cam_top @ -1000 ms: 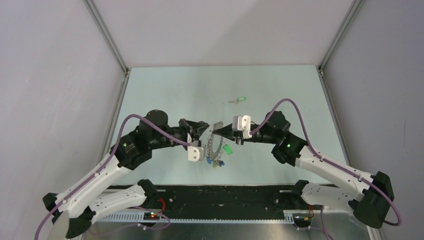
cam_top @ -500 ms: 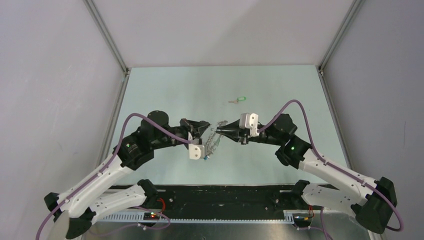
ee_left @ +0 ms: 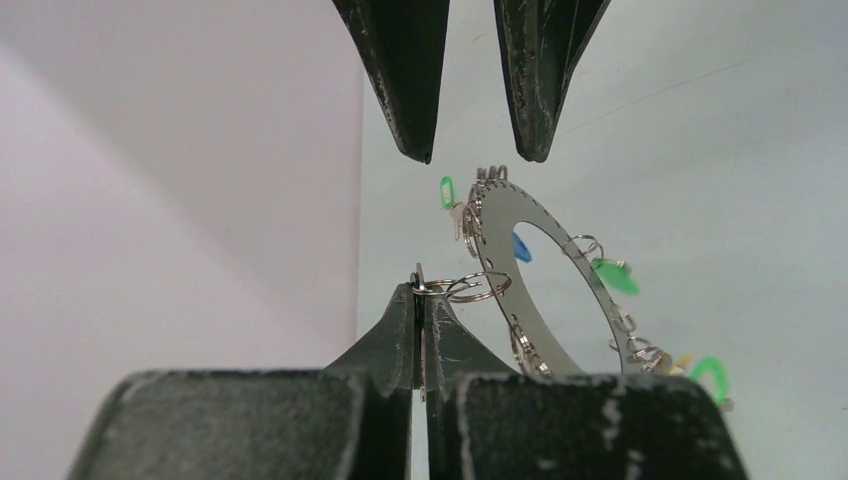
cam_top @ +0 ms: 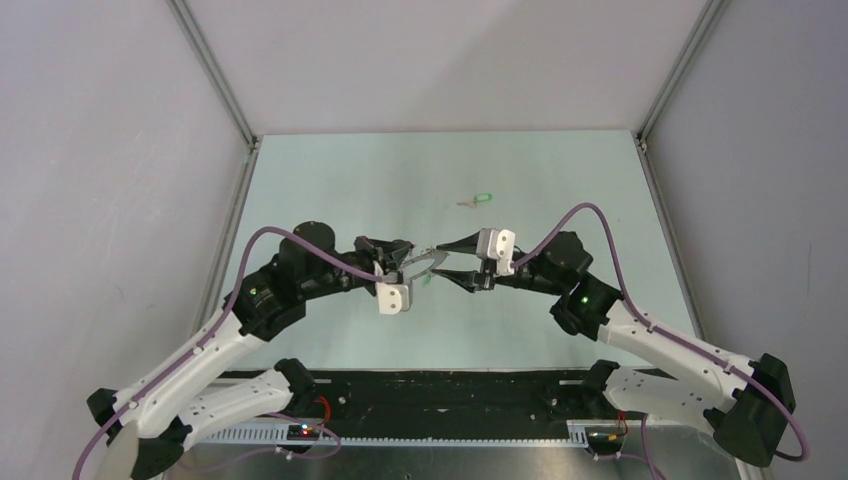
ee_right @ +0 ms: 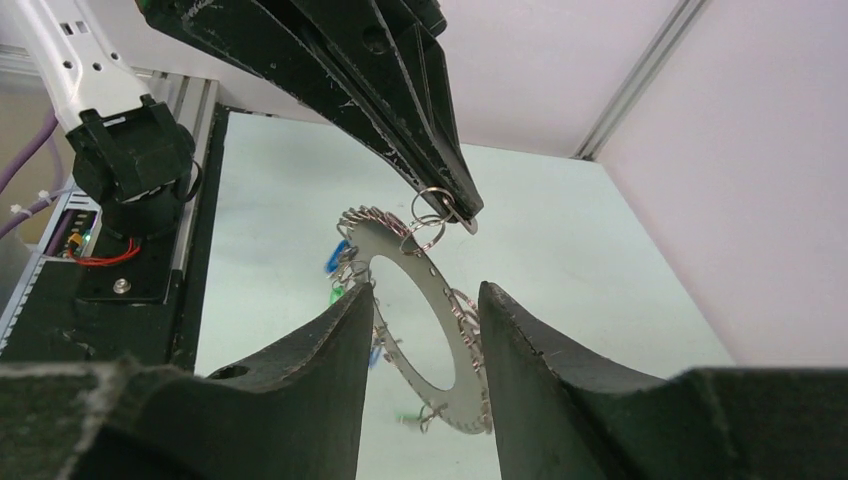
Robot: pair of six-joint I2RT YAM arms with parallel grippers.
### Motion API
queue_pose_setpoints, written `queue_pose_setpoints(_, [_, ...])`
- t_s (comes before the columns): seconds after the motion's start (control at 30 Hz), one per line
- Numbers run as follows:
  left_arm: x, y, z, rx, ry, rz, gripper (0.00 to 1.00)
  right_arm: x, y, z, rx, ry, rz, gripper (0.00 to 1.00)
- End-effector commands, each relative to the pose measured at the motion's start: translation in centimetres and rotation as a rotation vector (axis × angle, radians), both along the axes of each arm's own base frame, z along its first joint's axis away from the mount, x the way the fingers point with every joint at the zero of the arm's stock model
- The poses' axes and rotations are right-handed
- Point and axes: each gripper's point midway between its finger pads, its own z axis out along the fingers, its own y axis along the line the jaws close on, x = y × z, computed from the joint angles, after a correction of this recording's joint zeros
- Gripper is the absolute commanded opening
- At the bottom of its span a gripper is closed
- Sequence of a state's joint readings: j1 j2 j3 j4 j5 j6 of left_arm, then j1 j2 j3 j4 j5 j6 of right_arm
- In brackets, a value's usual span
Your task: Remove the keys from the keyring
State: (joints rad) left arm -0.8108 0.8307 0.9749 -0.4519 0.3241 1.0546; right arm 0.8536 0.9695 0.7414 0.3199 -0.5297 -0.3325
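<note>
The keyring point(ee_left: 500, 215) is a flat silver ring plate with holes along its rim. It carries small split rings and several keys, among them ones with a green head point(ee_left: 612, 277) and a blue head point(ee_left: 520, 248). It hangs in the air from my left gripper point(ee_left: 420, 290), which is shut on a thin flat metal piece and small split ring linked to the plate. My right gripper point(ee_right: 428, 290) faces it, open, with its fingers apart and touching nothing. From above, the keyring point(cam_top: 420, 262) shows as a slanted open oval between the left gripper point(cam_top: 405, 257) and the right gripper point(cam_top: 443, 260).
One loose key with a green head point(cam_top: 480, 199) lies on the pale green table point(cam_top: 560, 180) beyond the grippers. Grey walls and metal frame posts enclose the table on three sides. A black strip point(cam_top: 450, 390) runs along the near edge by the arm bases.
My right gripper has opened and let go of the keyring's top. The keyring now dangles only from the left gripper.
</note>
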Motion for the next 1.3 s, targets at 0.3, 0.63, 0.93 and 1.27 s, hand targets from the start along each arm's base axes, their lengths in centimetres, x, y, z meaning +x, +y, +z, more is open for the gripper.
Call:
queue_pose_setpoints(0.3, [0.5,-0.3,1.9,-0.065,-0.016,0.017,0.0,0.8,3.1,2.2,0.083,-0.003,-0.028,0.5])
queue_pose_setpoints(0.63, [0.6,-0.3,2.0,-0.066,-0.015,0.024,0.0,1.6,4.5,2.9,0.115,0.024,-0.037,0.31])
queue_pose_setpoints(0.93, [1.3,0.2,1.8,-0.06,-0.016,0.076,0.0,2.0,4.1,2.2,0.072,0.034,-0.071,0.0])
queue_pose_setpoints(1.27, [1.6,0.6,1.9,-0.064,-0.017,0.102,0.0,2.7,1.5,-0.5,0.025,0.09,-0.144,0.0])
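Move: My left hand still pinches a small wire ring. The linked loop that my open right hand goes for hangs about 1 cm back of my left fingertips and 1 cm to their right; from my right hand it is some 2 cm ahead, 4 cm left and 1 cm lower. The big flat keyring's middle lies about 1 cm back, 2 cm left and 3 cm below my right hand, with a green tag roughly 3 cm back, 2 cm left and 7 cm below that hand. I regrasp beside my left fingertips: my right hand, fingers half open, reaches about 4 cm left, easing 2 cm forward and nearly as far down, and shuts on the small loop by the held ring. Keeping that pinch, it draws back 1.5 cm to the right, while my left hand keeps hold and drifts 1 cm forward. ##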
